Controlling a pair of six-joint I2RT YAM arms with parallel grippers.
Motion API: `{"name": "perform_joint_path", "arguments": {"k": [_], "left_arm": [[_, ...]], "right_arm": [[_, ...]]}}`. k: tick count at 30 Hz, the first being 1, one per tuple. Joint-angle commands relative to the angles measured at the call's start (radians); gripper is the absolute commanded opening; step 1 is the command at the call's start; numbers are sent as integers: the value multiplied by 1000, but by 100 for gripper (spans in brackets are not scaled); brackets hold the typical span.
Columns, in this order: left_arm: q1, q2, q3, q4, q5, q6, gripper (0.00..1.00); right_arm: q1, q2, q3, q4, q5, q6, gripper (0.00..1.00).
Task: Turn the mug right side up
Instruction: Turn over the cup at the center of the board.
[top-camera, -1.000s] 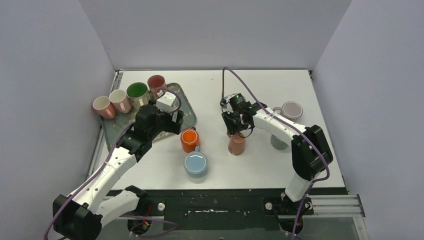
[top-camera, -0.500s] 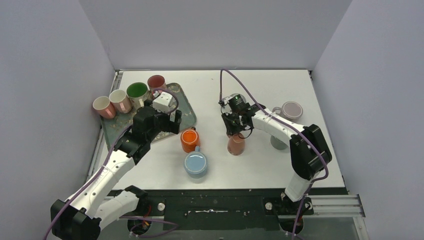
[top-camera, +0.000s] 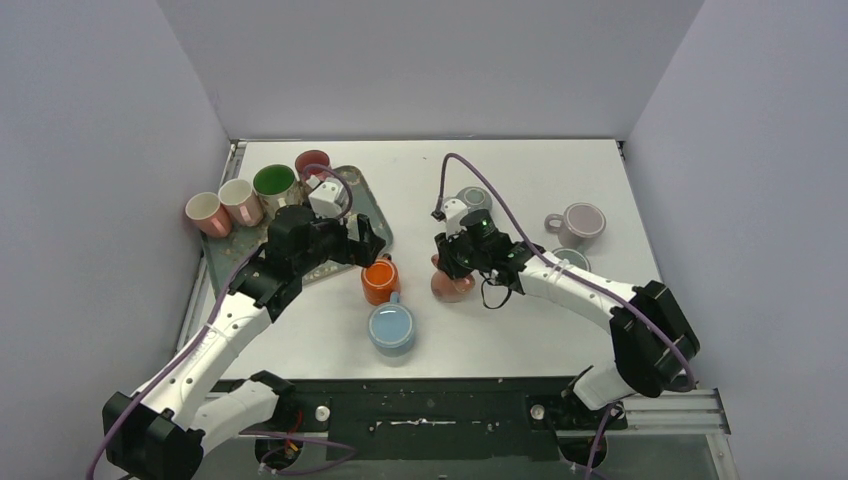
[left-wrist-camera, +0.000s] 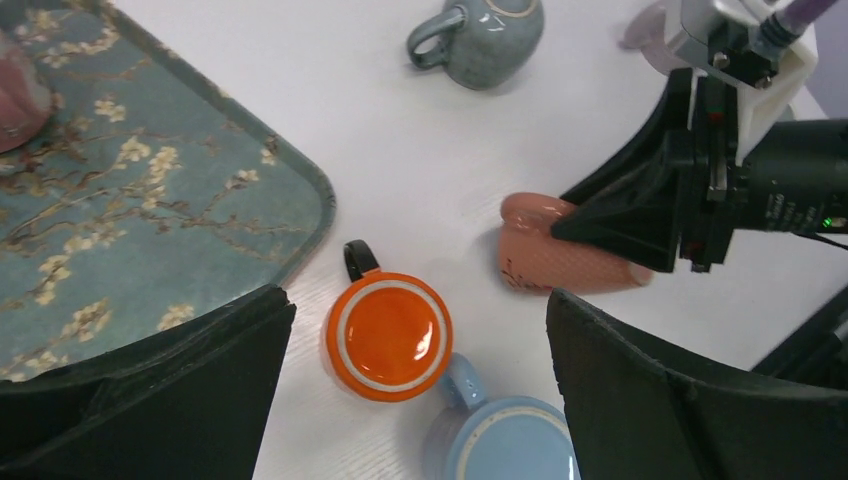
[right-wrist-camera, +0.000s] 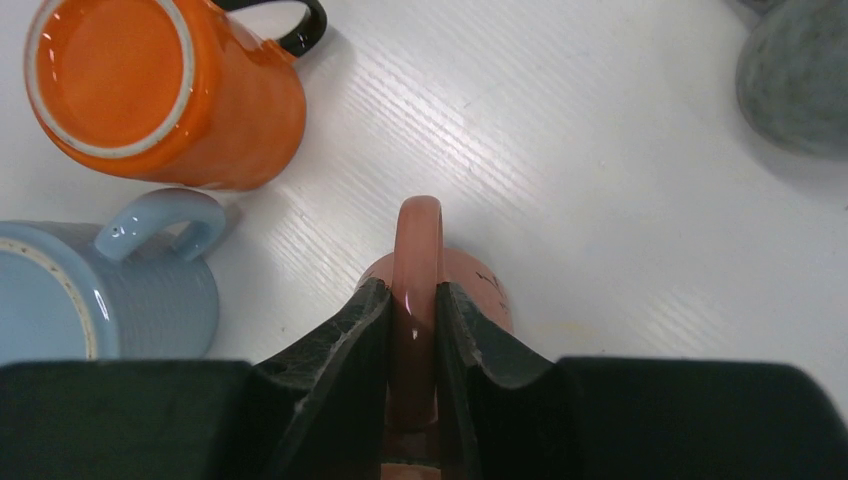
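A salmon mug (top-camera: 452, 287) (left-wrist-camera: 540, 265) lies tipped on its side at mid-table. My right gripper (top-camera: 452, 262) (right-wrist-camera: 413, 300) is shut on its handle (right-wrist-camera: 417, 245), a finger pressed on each side of the loop. An orange mug (top-camera: 380, 281) (left-wrist-camera: 388, 335) with a black handle stands upside down just left of it. A light blue mug (top-camera: 391, 328) (left-wrist-camera: 510, 445) stands upside down in front of the orange one. My left gripper (top-camera: 362, 248) (left-wrist-camera: 418, 305) hovers wide open above the orange mug, holding nothing.
A floral teal tray (top-camera: 378, 228) (left-wrist-camera: 150, 200) at the back left carries several upright mugs. A grey-blue mug (top-camera: 474, 200) (left-wrist-camera: 485, 35) stands behind the right gripper. A mauve mug (top-camera: 582, 222) and a grey mug (top-camera: 570, 260) (right-wrist-camera: 795, 80) sit to the right.
The right gripper closed on the salmon mug's handle and tipped it from upside down onto its side, shifting left. The left gripper opened wider and edged right over the orange mug.
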Motion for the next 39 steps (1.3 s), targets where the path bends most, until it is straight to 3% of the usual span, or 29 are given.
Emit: {"name": "perform_joint_path", "arguments": {"k": [1, 6, 12, 18, 23, 30, 35, 39], "left_arm": [[4, -24, 36, 63, 187, 40, 95], [5, 34, 136, -13, 84, -205, 84], [4, 170, 287, -197, 215, -357, 78], [8, 129, 160, -13, 247, -533, 74], [32, 147, 114, 91, 297, -666, 71], [32, 228, 108, 147, 425, -782, 70], [32, 233, 6, 364, 524, -940, 70], [30, 216, -18, 400, 533, -979, 70]], "right_arm": [[-12, -105, -63, 283, 2, 8, 0], [-1, -174, -275, 715, 66, -11, 0], [34, -210, -380, 959, 127, -163, 0], [77, -244, -480, 1187, 152, -325, 0], [112, -238, -491, 1261, 174, -518, 0], [155, -258, -490, 1302, 135, -621, 0], [224, -255, -475, 1288, 174, -736, 0], [272, -257, -462, 1269, 186, -787, 0]]}}
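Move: The right hand already pinches the handle of the pink mug, its body about 3 cm back, 2 cm right and 4 cm below the grip, mouth still mostly down. From the left hand that mug lies roughly 16 cm right, 4 cm back and 16 cm below. From the right hand, the orange mug is 14 cm left and 3 cm back, the blue mug 11 cm left and 12 cm back, both 5 cm lower; the grey mug is 15 cm ahead, 7 cm right, 5 cm lower. Keeping its pinch on the pink mug's handle, the right hand lifts by about 10 cm while its wrist swings the fingers from pointing down to pointing up, some 65 degrees in all, drifting a few centimetres left and back towards the left hand near the end. The left hand comes in to the right towards the pink mug, rising briefly and sinking again, rolls well over about its fingers' line so they point mostly right, and partly closes its wide gap, stopping close beside the mug's handle side with no contact to be seen. ##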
